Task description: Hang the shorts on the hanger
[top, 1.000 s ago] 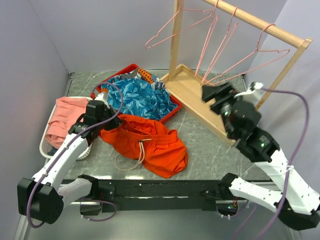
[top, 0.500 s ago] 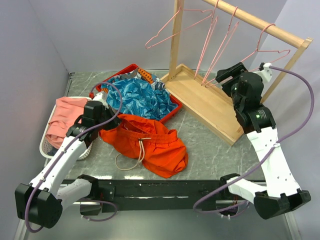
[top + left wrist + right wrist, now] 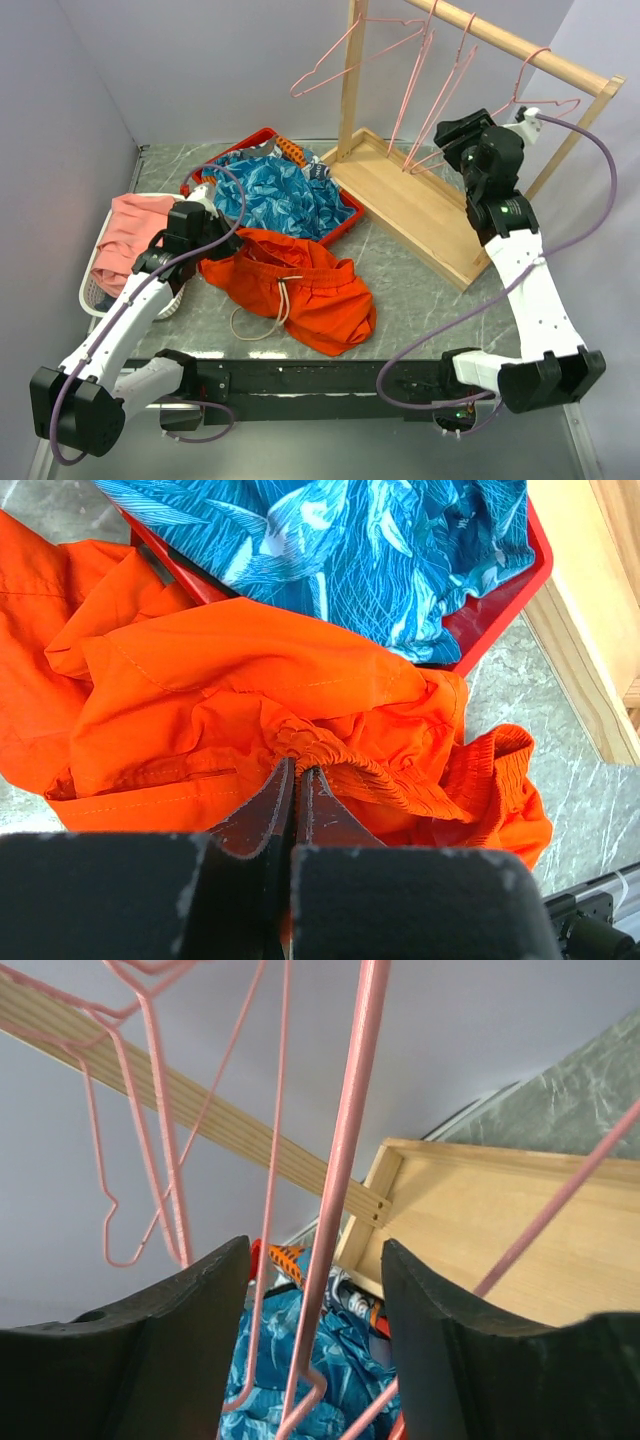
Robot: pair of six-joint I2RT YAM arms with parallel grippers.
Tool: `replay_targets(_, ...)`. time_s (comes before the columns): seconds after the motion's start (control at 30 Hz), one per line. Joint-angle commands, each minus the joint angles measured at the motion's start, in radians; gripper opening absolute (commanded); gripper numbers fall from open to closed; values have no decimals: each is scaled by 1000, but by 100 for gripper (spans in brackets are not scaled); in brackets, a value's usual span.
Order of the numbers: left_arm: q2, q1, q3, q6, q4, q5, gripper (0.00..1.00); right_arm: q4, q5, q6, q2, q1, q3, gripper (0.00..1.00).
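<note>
The orange-red shorts lie crumpled on the table in front of the red tray. My left gripper is at their left edge. In the left wrist view it is shut on a fold of the gathered waistband of the shorts. My right gripper is raised to the rack, at the lower left end of the rightmost pink hanger. In the right wrist view its jaws stand open with a wire of the hanger running between them, touching neither finger.
A red tray holds a blue leaf-patterned garment. A white basket at the left holds a salmon-pink cloth. The wooden rack with its base carries more pink hangers.
My right arm has swung back to the rack, and its jaws have narrowed around the hanger wire. The left arm and the shorts have stayed put.
</note>
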Motion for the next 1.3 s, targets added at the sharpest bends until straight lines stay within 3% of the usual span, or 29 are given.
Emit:
replay_targets(0.0,-5,-2,15,23,43,29,1,76,-26,-45,23,-10,42,53)
replay_targets(0.07,-5,-2,16,26,38,24,1,68,-25,-59,23,-13,58,42)
replay_targets(0.1,-7,-2,16,24,41,24,1,69,-28,-62,14,-13,58,32)
replay_targets(0.2,-4,-2,16,26,43,30,1,77,-51,-79,-9,-19,56,16)
replay_targets(0.37,3,-2,18,30,43,38,1,65,-89,-112,-40,-21,76,0)
replay_targets(0.7,1,-2,21,32,41,33,1,14,-204,-59,-150,-21,26,0)
replay_targets(0.97,-16,-2,24,32,28,3,1,-170,-285,12,-313,-21,-56,0)
replay_targets(1.13,-34,-2,23,6,37,-28,1,-292,-446,44,-393,-10,-129,0)
replay_targets(1.27,-30,-2,29,-14,47,-23,1,-380,-488,61,-477,24,-215,0)
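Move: The hanger's body is centred about 7 cm right of the right hand, 2 cm farther out and 2 cm up, with its pink wire already running between the open, unclosed fingers. The rail carrying it is some 15 cm above the hand, 5 cm ahead and 6 cm to the right. The next hanger hangs about 7 cm ahead, 3 cm left and 2 cm up. From the left hand, the first hanger is roughly 50 cm right, 13 cm farther out and 23 cm higher. The right fingers close on the pink wire after easing about 1 cm forward, then the hand lifts the hanger some 5 cm to free its hook from the rail. Keeping its pinch, it pulls back towards the base, about 15 cm, veering left and sinking to its starting height late on while turning about 20 degrees counter-clockwise. The left hand stays put, still pinching the shorts' waistband. ##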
